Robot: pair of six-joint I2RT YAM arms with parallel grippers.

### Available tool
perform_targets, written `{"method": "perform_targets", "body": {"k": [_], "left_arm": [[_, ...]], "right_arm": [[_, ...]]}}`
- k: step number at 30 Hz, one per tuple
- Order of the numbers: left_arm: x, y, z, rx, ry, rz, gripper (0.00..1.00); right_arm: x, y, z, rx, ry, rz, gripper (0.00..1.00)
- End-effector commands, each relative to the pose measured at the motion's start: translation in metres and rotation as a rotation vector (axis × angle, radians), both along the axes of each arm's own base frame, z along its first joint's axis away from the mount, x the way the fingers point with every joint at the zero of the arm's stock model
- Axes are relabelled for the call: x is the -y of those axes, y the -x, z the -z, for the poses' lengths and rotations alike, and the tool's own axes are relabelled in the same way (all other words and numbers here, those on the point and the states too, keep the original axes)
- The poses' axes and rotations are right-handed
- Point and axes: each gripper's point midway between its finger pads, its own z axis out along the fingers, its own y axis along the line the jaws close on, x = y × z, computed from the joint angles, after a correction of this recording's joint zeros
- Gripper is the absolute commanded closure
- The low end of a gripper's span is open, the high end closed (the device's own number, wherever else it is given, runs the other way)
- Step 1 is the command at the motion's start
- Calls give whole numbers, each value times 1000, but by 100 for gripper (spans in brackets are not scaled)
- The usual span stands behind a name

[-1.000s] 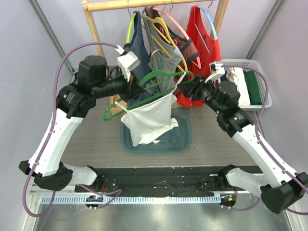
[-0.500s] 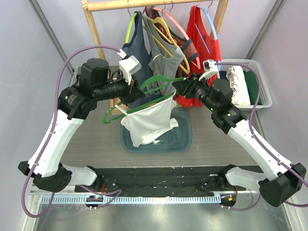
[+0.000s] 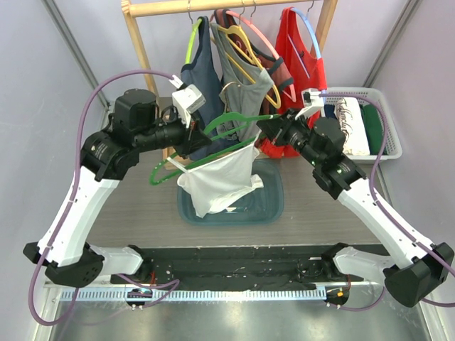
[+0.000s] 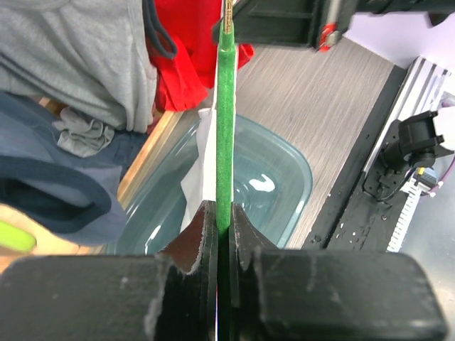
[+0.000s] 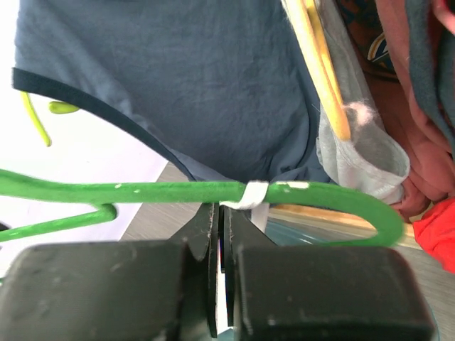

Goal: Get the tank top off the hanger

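Note:
A white tank top (image 3: 217, 181) hangs from a green hanger (image 3: 234, 117) held in the air above a teal bin. My left gripper (image 3: 193, 138) is shut on the hanger's upper arm, which shows as a green rod (image 4: 225, 128) running straight out from between the left gripper's (image 4: 224, 217) jaws. My right gripper (image 3: 264, 128) is at the hanger's right end. In the right wrist view a white strap (image 5: 254, 193) loops over the green hanger (image 5: 142, 192), and the right gripper (image 5: 222, 213) is shut on the strap just beneath the bar.
The teal bin (image 3: 274, 206) sits on the table under the tank top. Behind it a wooden rack (image 3: 213, 7) carries navy, grey and red garments on several hangers. A white basket (image 3: 387, 135) with folded clothes stands at the right.
The right gripper moved left to the hanger's right end and closed on the white strap. The left arm and hanger shifted only slightly.

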Motion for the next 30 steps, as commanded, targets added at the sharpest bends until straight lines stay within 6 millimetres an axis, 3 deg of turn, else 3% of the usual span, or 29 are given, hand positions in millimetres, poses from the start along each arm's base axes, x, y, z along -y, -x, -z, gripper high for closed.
{"method": "perform_targets", "body": {"k": [1, 3, 8, 15, 22, 27, 30], "left_arm": [[-9, 6, -8, 66, 10, -12, 100], [-12, 6, -3, 70, -1, -26, 100], [-17, 9, 2, 72, -17, -28, 100], [-24, 22, -15, 84, 16, -10, 100], [-25, 61, -39, 92, 53, 135, 100], [-30, 74, -27, 74, 12, 187, 100], [-30, 70, -20, 68, 0, 170, 100]], "right_arm": [[20, 21, -56, 132, -57, 44, 98], [30, 31, -62, 146, -50, 64, 99], [57, 34, -61, 146, -29, 181, 99], [77, 17, -22, 18, 46, 328, 99], [78, 7, -3, -18, 91, 357, 99], [80, 8, -7, -3, 88, 362, 99], [77, 8, -4, -9, 93, 349, 99]]}}
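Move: Already pinching the white strap, the right hand has the hanger's right end about 5 cm to its right and 2 cm ahead, and the tank top's body about 11 cm left, 7 cm back and 10 cm below. The red top hangs some 12 cm ahead and 11 cm right. From the left hand, still gripping the green hanger, that end is roughly 26 cm right and 8 cm ahead. Keeping its pinch on the strap, the right hand pulls right, back and up, about 5 cm each way, then swings forward and down past the hanger's right end, finishing some 7 cm right and turned about 20 degrees clockwise. The left hand keeps the hanger, dips slightly, then draws it back and left, away from the right hand, rising again. ##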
